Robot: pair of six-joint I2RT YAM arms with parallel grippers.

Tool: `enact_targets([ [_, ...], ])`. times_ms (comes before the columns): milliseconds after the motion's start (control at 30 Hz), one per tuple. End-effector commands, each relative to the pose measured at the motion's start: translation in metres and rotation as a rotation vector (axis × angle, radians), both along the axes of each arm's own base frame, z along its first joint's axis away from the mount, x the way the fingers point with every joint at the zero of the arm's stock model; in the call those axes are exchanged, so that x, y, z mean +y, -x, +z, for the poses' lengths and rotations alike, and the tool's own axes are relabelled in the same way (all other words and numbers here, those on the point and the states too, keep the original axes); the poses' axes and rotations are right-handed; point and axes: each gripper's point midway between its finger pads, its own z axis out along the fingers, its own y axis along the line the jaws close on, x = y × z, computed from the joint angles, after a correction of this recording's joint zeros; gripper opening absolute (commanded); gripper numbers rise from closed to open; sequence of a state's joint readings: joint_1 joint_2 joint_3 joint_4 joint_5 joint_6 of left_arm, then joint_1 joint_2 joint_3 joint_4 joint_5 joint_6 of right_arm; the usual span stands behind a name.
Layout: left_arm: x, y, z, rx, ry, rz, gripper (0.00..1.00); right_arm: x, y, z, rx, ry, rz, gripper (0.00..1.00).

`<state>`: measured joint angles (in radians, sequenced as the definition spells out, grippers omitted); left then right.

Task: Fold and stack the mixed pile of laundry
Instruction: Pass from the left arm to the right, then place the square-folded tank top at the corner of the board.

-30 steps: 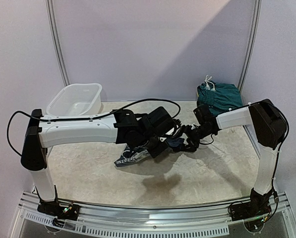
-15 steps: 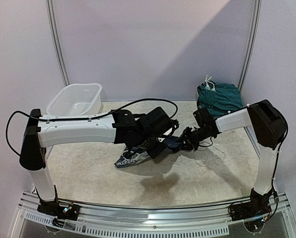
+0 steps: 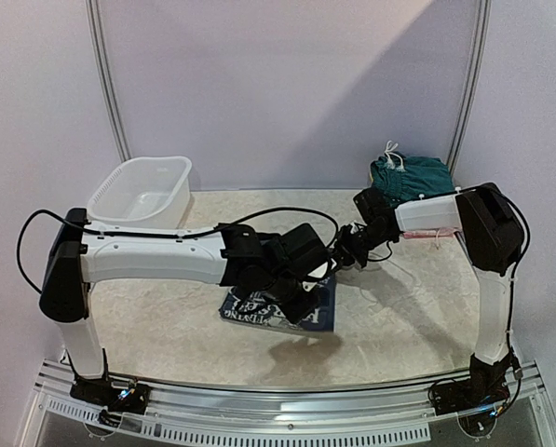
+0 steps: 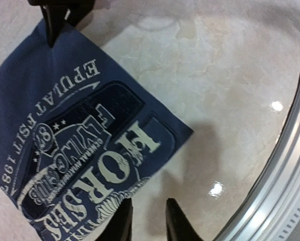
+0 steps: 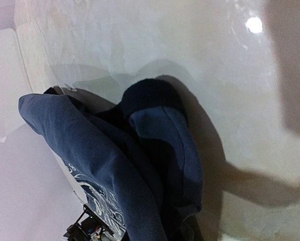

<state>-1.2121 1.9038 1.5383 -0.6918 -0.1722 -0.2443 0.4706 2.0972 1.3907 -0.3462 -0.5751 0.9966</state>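
Note:
A navy T-shirt (image 3: 259, 308) with white "HORSES" print (image 4: 84, 150) lies spread on the table's near middle. My left gripper (image 4: 146, 221) hovers over the shirt's near edge, its fingers a little apart with only bare table between them. My right gripper (image 3: 345, 251) is shut on the shirt's far right corner, lifting it slightly. Bunched navy cloth (image 5: 139, 165) covers the lower middle of the right wrist view and hides the fingertips. Folded dark teal shorts (image 3: 413, 179) with a white drawstring sit at the back right.
A white plastic tub (image 3: 142, 191) stands at the back left. A metal rail (image 3: 287, 405) runs along the table's near edge, close to my left gripper in the left wrist view. Grey walls enclose the back and sides.
The T-shirt, bunched and held up a second ago, now lies spread flat. My left gripper has let go of it. My right gripper has shut on its far corner and drawn back.

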Motion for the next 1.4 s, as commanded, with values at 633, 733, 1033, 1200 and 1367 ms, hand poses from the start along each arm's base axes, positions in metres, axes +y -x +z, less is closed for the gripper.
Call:
enact_targets([
  [633,0.078,-0.02,0.001,0.033,0.015,0.292,1.0,-0.073,-0.051,0.048,-0.404,0.588,0.362,0.0],
  [733,0.105,-0.033,-0.009,0.007,0.025,0.386,1.0,-0.093,-0.064,0.063,-0.455,0.709,0.336,0.0],
  [1033,0.179,-0.057,-0.006,-0.178,-0.065,0.555,0.99,-0.129,-0.084,0.103,-0.604,0.944,0.331,0.0],
  [1200,0.191,-0.06,-0.001,-0.181,-0.031,0.556,1.0,-0.138,-0.092,0.128,-0.682,1.018,0.347,0.0],
  [1367,0.193,-0.06,0.012,-0.208,0.017,0.551,1.0,-0.15,-0.103,0.158,-0.756,1.103,0.329,0.0],
])
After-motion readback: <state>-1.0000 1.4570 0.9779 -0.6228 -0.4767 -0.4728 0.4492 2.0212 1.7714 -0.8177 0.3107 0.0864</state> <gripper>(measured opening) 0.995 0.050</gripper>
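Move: The right hand already pinches the navy shirt's far right-hand part; the laundry stack lies about 20 cm ahead of this hand and 22 cm to its right, roughly level. The shirt's middle is some 8 cm back, 14 cm to the left and 3 cm below. From the empty left hand, whose fingers have begun to part, the shirt's middle lies about 12 cm ahead, 6 cm to the left and 9 cm down. Right carries the still-pinched shirt some 20 cm right, up and forward towards the stack; left opens, withdraws leftward. ##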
